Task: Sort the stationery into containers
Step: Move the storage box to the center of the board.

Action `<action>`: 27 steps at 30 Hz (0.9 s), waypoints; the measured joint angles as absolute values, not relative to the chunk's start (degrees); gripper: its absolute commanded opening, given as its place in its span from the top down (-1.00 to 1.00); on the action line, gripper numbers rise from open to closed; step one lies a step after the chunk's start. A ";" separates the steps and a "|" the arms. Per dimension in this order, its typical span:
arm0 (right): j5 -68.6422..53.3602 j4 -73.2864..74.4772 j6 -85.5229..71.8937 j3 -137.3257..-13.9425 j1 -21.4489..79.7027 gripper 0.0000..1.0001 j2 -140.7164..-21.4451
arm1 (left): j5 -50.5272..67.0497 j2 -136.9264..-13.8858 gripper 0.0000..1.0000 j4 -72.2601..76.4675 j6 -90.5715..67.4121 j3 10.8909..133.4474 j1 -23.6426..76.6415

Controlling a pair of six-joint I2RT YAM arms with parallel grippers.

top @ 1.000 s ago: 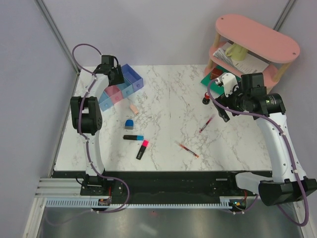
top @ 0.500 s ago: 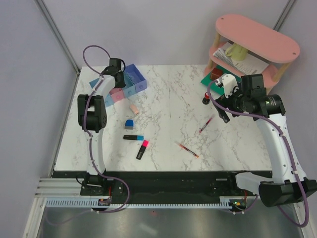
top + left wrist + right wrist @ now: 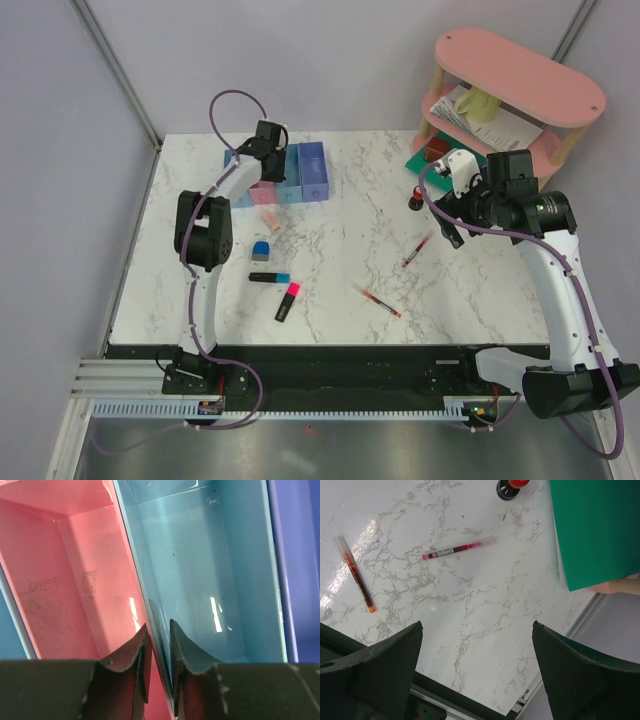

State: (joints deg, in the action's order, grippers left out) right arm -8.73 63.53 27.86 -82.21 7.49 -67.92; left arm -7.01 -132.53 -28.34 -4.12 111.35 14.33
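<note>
My left gripper (image 3: 159, 647) is shut on the wall between the pink bin (image 3: 65, 580) and a light blue bin (image 3: 200, 570) of the containers (image 3: 312, 172), which stand at the table's back left. A purple-blue bin (image 3: 300, 555) lies to the right. On the table lie a beige eraser (image 3: 270, 219), a blue-white block (image 3: 261, 249), a blue-capped highlighter (image 3: 270, 277), a pink-capped highlighter (image 3: 288, 301), two red pens (image 3: 418, 248) (image 3: 380, 301) and a black-red bottle (image 3: 415, 195). My right gripper (image 3: 477, 645) is open and empty above the table, near a pen (image 3: 457, 549).
A pink oval two-tier shelf (image 3: 520, 70) with a yellow mug (image 3: 478, 103) and papers stands at the back right. A green sheet (image 3: 595, 530) lies under it by the table's right edge. The second pen (image 3: 356, 575) lies left of my right gripper.
My left gripper has dragged the row of bins to the right and turned it, away from the table's left edge. The right arm has not moved.
</note>
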 measured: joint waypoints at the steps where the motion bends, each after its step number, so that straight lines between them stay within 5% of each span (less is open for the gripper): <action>1: -8.84 63.51 27.86 -82.17 7.49 -0.96 -67.92 | -6.79 -132.49 0.47 -28.25 -4.12 111.20 15.44; 14: -10.20 52.77 25.58 -73.25 7.49 -0.96 -70.41 | -3.44 -134.26 0.45 -31.14 -5.96 114.54 24.40; 27: -8.95 33.39 16.62 -78.94 7.49 -0.96 -96.42 | -2.85 -135.26 0.56 -33.06 -11.99 114.37 25.52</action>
State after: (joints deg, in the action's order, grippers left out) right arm -8.95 33.39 16.62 -78.94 7.49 -96.42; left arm -2.85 -135.26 -33.06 -11.99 114.37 25.52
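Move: The left hand already grips the storage box's middle divider, with the box's middle right about under it, some 3 cm down. The marble board's centre lies roughly 17 cm to its right, 15 cm back and 6 cm below; the peach eraser is about 10 cm back and 1 cm left, the blue sharpener 18 cm back and 3 cm left. From the right hand, the red-capped bottle stands about 24 cm ahead, 6 cm left and 23 cm below, and the red pen 10 cm ahead, 7 cm left. Rightward and somewhat back, the left hand takes the box about 12 cm towards the board's centre, fast at first, then creeping and sinking slightly; it turns some 10 degrees clockwise, its fingers keeping their pinch on the pink/teal divider. The open right hand, starting a little later, reaches about 15 cm forward and 12 cm down towards the red-capped bottle, touching nothing. ##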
